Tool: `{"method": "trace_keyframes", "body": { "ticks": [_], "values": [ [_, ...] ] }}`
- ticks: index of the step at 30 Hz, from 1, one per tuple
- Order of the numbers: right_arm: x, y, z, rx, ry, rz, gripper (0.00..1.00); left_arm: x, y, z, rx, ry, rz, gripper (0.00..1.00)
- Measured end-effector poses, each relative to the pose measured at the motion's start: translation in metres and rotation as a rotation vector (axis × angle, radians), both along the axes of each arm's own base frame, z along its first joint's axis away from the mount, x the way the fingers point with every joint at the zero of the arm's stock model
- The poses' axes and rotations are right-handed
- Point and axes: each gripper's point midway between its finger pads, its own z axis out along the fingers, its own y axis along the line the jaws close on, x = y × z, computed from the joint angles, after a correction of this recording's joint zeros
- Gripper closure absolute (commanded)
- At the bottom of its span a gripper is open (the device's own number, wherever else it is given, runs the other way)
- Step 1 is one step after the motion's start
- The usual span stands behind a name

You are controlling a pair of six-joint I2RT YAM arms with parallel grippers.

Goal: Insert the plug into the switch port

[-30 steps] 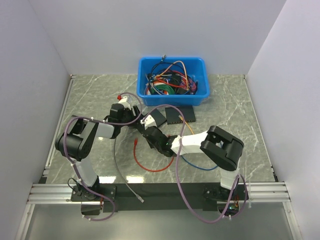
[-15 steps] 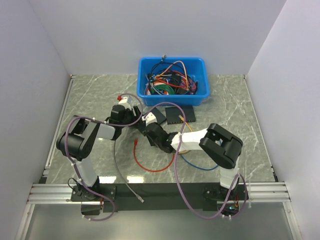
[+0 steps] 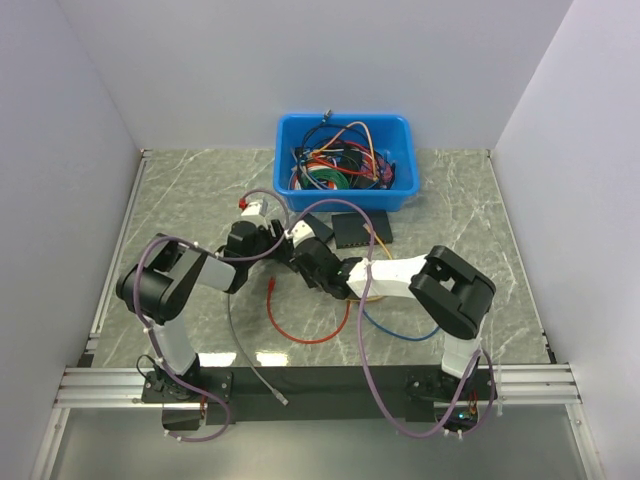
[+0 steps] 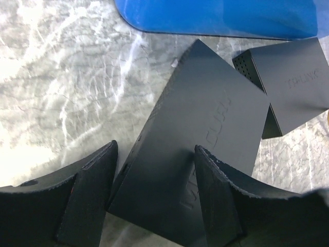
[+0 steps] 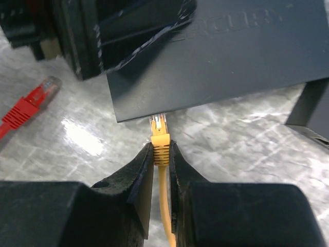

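Observation:
The black switch lies flat; its ports on the near edge are hidden from above. My right gripper is shut on a yellow cable's plug, whose clear tip meets that near edge. The bright-blue cable lies in a loop under my right arm; its plug is not visible. My left gripper is open, one finger beside the switch's left side, the other over its top. In the top view both grippers meet at the switch.
A second black switch lies just right of the first. A blue bin full of cables stands behind. A red cable with its red plug and a grey cable lie near the front.
My right gripper has barely moved, with the yellow plug at the switch's edge. My left gripper has barely moved at the switch.

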Motion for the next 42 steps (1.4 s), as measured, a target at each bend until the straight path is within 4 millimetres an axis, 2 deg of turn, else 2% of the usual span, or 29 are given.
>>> {"method": "trace_keyframes", "body": {
  "ticks": [13, 23, 42],
  "values": [
    [-0.003, -0.012, -0.005, -0.062, 0.027, 0.039, 1.00, -0.020, -0.008, -0.005, 0.011, -0.082, 0.041, 0.36],
    [-0.010, -0.026, -0.008, -0.108, 0.013, 0.103, 1.00, -0.047, -0.020, -0.005, 0.010, -0.129, 0.088, 0.36],
    [-0.010, -0.026, -0.007, -0.068, 0.077, 0.171, 1.00, -0.051, -0.026, -0.004, 0.046, -0.149, 0.164, 0.36]
  ]
}}
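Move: My right hand already pinches the yellow plug, its clear nose at the switch's port edge, about 2 cm ahead and 1 cm left of the fingers; the switch's middle is 7 cm ahead, 1 cm left. The second switch lies some 11 cm ahead and 13 cm right; the red plug is 9 cm left, 2 cm back, on the table. From my left hand, astride the switch's near end, the yellow plug is about 6 cm back and 5 cm right, nearly level. Keeping my left fingers spread on the switch, I draw that hand back about 5 cm and half as far right, closing on the yellow plug, its fingertips tilting up while it turns some 10 degrees counter-clockwise. My right hand keeps its pinch, holding the plug's nose against the port edge; it gives way 2.5 cm to the right, then mostly turns counter-clockwise. ##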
